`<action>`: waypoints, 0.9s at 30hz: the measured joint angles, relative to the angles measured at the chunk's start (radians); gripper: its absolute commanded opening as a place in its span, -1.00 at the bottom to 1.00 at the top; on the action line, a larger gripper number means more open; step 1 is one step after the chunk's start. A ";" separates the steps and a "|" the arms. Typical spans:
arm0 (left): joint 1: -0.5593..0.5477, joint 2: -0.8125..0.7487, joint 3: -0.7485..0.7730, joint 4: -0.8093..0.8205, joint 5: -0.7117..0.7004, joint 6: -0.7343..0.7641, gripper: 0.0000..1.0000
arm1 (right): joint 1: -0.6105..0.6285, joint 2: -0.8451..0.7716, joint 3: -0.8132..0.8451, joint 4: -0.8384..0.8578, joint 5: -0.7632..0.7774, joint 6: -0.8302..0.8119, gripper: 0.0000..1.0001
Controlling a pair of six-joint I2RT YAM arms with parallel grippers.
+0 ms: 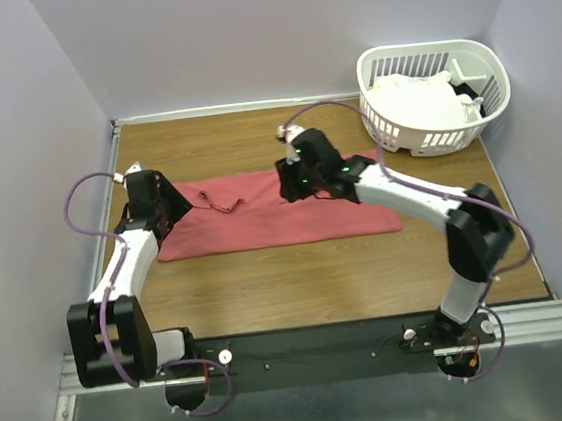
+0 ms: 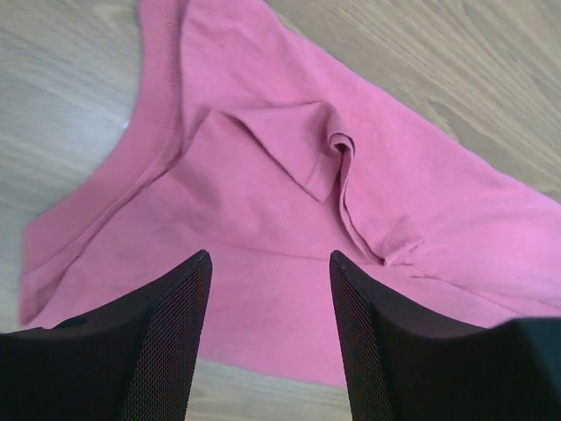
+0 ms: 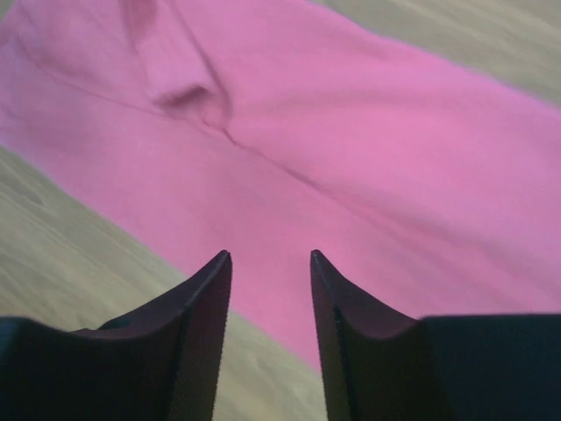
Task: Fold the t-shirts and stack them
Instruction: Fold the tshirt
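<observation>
A coral-red t-shirt (image 1: 282, 222) lies flat on the wooden table as a long band, with a small crease (image 2: 337, 167) near its collar end. My left gripper (image 1: 172, 210) hovers over the shirt's left end. It is open, with only cloth showing below the gap (image 2: 270, 254). My right gripper (image 1: 290, 185) hangs over the shirt's far edge near the middle, also open and holding nothing (image 3: 270, 254). White t-shirts (image 1: 412, 98) lie bunched in the basket at the back right.
The white slatted laundry basket (image 1: 425, 141) stands in the back right corner against the walls. Bare wood (image 1: 298, 279) runs between the shirt and the arm bases. Purple cables loop off both arms.
</observation>
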 measured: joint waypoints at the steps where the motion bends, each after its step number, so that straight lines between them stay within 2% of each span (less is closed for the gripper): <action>1: -0.005 0.036 0.014 0.006 0.000 0.002 0.28 | 0.026 0.064 0.058 0.002 0.000 -0.022 -0.07; 6: -0.009 0.154 0.053 0.049 0.004 0.016 0.26 | 0.109 0.326 0.280 0.024 0.000 -0.132 -0.07; 12: -0.009 0.250 0.076 0.073 0.047 0.040 0.25 | 0.154 0.526 0.490 0.021 -0.007 -0.269 -0.05; 18: -0.009 0.256 0.077 0.075 0.057 0.052 0.25 | 0.187 0.607 0.599 0.024 -0.007 -0.386 0.00; 27: 0.001 0.259 0.077 0.077 0.057 0.055 0.25 | 0.224 0.689 0.650 0.025 -0.023 -0.465 0.00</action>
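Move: Ahead of the left hand by some 6 cm and 8 cm to its right, about 11 cm below, the turned-up flap of the pink t-shirt stands out. From the right hand the flap lies roughly 17 cm to the left, 5 cm ahead and 14 cm down. The shirt's near left corner is about 5 cm back and 8 cm left of the left hand; its near right corner is some 5 cm back and 27 cm right of the right hand. Sweeping left over the shirt by about 18 cm, fast at first and then easing, the right hand sinks some 9 cm towards the flap, turning roughly 30 degrees counter-clockwise with its fingers still parted. The left hand, also open, eases forward 3 cm and down about 5, then holds above the cloth beside the flap. ##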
